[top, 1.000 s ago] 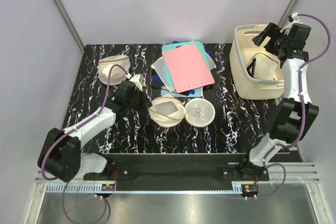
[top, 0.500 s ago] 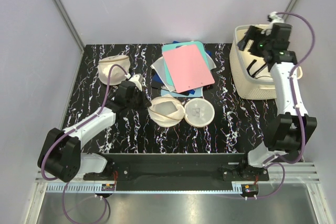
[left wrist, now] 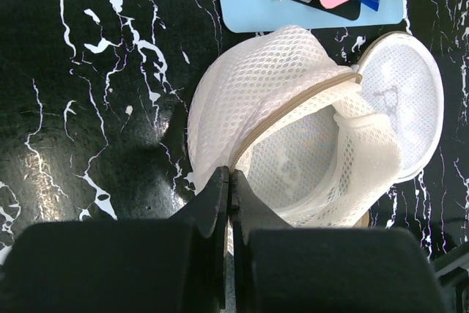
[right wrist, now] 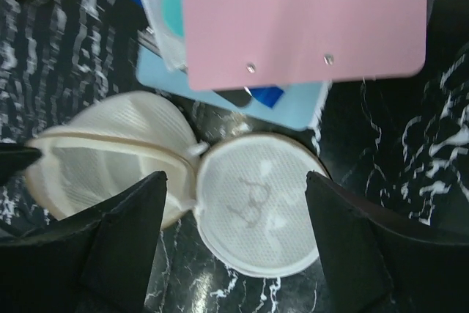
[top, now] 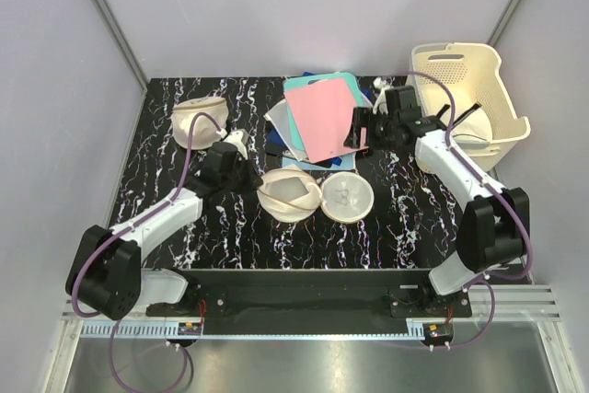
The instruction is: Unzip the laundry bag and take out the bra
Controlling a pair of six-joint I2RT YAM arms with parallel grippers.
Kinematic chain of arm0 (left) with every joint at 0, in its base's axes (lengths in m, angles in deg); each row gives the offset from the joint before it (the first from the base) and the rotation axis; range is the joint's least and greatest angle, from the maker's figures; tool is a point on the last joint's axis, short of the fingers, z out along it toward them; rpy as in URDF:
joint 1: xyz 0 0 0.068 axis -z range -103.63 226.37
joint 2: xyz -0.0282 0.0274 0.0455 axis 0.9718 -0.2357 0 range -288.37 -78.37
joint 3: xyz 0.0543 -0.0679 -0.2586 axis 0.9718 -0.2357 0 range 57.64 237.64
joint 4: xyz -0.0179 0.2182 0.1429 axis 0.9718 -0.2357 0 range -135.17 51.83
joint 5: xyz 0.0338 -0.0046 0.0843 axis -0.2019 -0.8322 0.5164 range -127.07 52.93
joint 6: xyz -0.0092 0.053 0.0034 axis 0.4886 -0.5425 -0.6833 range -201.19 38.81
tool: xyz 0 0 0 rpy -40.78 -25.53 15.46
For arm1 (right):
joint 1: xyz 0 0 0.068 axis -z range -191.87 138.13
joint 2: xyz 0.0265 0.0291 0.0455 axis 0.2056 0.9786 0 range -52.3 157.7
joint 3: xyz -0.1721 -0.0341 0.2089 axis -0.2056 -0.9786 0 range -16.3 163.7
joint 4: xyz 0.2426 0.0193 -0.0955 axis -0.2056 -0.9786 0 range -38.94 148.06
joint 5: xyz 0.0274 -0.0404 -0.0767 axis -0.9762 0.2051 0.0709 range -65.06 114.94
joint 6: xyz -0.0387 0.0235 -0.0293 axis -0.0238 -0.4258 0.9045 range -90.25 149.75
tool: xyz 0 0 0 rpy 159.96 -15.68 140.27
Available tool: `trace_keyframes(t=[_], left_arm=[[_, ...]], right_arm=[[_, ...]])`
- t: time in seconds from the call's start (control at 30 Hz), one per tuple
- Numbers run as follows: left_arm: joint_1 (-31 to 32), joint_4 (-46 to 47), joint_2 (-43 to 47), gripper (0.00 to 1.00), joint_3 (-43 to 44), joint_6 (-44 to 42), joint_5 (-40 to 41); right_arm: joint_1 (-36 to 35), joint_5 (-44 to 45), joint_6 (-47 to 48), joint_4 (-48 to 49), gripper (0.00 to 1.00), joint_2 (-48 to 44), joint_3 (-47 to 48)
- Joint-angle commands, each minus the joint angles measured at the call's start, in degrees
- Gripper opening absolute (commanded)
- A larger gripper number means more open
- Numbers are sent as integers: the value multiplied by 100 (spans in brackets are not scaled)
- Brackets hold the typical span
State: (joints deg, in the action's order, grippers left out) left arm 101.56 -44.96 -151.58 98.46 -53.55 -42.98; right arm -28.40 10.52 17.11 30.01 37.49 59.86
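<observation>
The laundry bag [top: 291, 192] lies unzipped at the table's middle, its squiggle-marked half [right wrist: 253, 214] folded out flat to the right. Only mesh shows inside the domed half [left wrist: 293, 159]. My left gripper [left wrist: 230, 175] is shut on the bag's rim at its left edge, also visible from above [top: 247, 178]. My right gripper [right wrist: 236, 177] hangs open above the squiggle half, touching nothing, and in the top view it is over the pink folder [top: 357, 128]. The bra lies in the basket, two black straps [top: 465, 119] showing.
A cream basket [top: 502, 75] stands at the back right. A pink folder [top: 324, 117] tops a stack of blue and teal sheets just behind the bag. A second plain cream pouch [top: 198, 119] sits at the back left.
My right arm swung from over the basket leftward to above the folders and the open bag, its jaws narrowing a little. The left arm and the bag stayed put.
</observation>
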Motion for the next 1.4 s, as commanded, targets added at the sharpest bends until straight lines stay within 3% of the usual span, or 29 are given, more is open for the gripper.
trace_keyframes(t=[0.0,0.2,0.33,0.63,1.17,1.2,1.23,1.33,1.37], left_arm=[[-49,169,158,0,76,13,178],[-84,239,140,0,14,57,152],[-111,248,175,0,-56,40,126],[-181,318,202,0,-118,5,38],[-199,564,114,0,-320,57,11],[-199,591,70,0,-346,66,29],[-199,617,44,0,-364,66,46],[-199,661,-97,0,-408,66,160],[-199,661,-158,0,-425,66,178]], right_arm=[[54,272,-326,-51,81,143,-618],[54,299,-721,-42,65,591,-1006],[45,605,-871,-51,60,635,-1296],[54,1011,-1029,-104,57,582,-1798],[54,1072,-1021,-148,38,881,-1921],[54,1064,-1012,-148,34,890,-1929],[54,1046,-1012,-165,24,890,-1938],[45,1028,-986,-218,5,759,-1912],[54,1037,-968,-253,2,637,-1895]])
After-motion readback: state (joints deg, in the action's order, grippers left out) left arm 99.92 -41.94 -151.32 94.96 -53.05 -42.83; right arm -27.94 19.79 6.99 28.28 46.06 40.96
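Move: The lid of the laundry bag lies open below the right gripper, its middle about 9 cm back, level sideways and some 18 cm down. Its free right rim is some 6 cm right of that middle. The bag itself stands about 15 cm left of the lid, and the pink board lies roughly 20 cm beyond the lid and 5 cm left. The left gripper already pinches the bag's left edge: the bag's middle is about 7 cm right of it and 2 cm back, the lid about 22 cm right and 2 cm back. Drop the right gripper about 17 cm onto the lid's free right rim, drawing it back some 9 cm and a little to the right while tipping the fingers about 30 degrees steeper. Narrow the fingers on the way and, once down, close them to pinch the rim. Keep the left gripper shut on the bag's edge, letting it ease only about a centimetre left and down. ##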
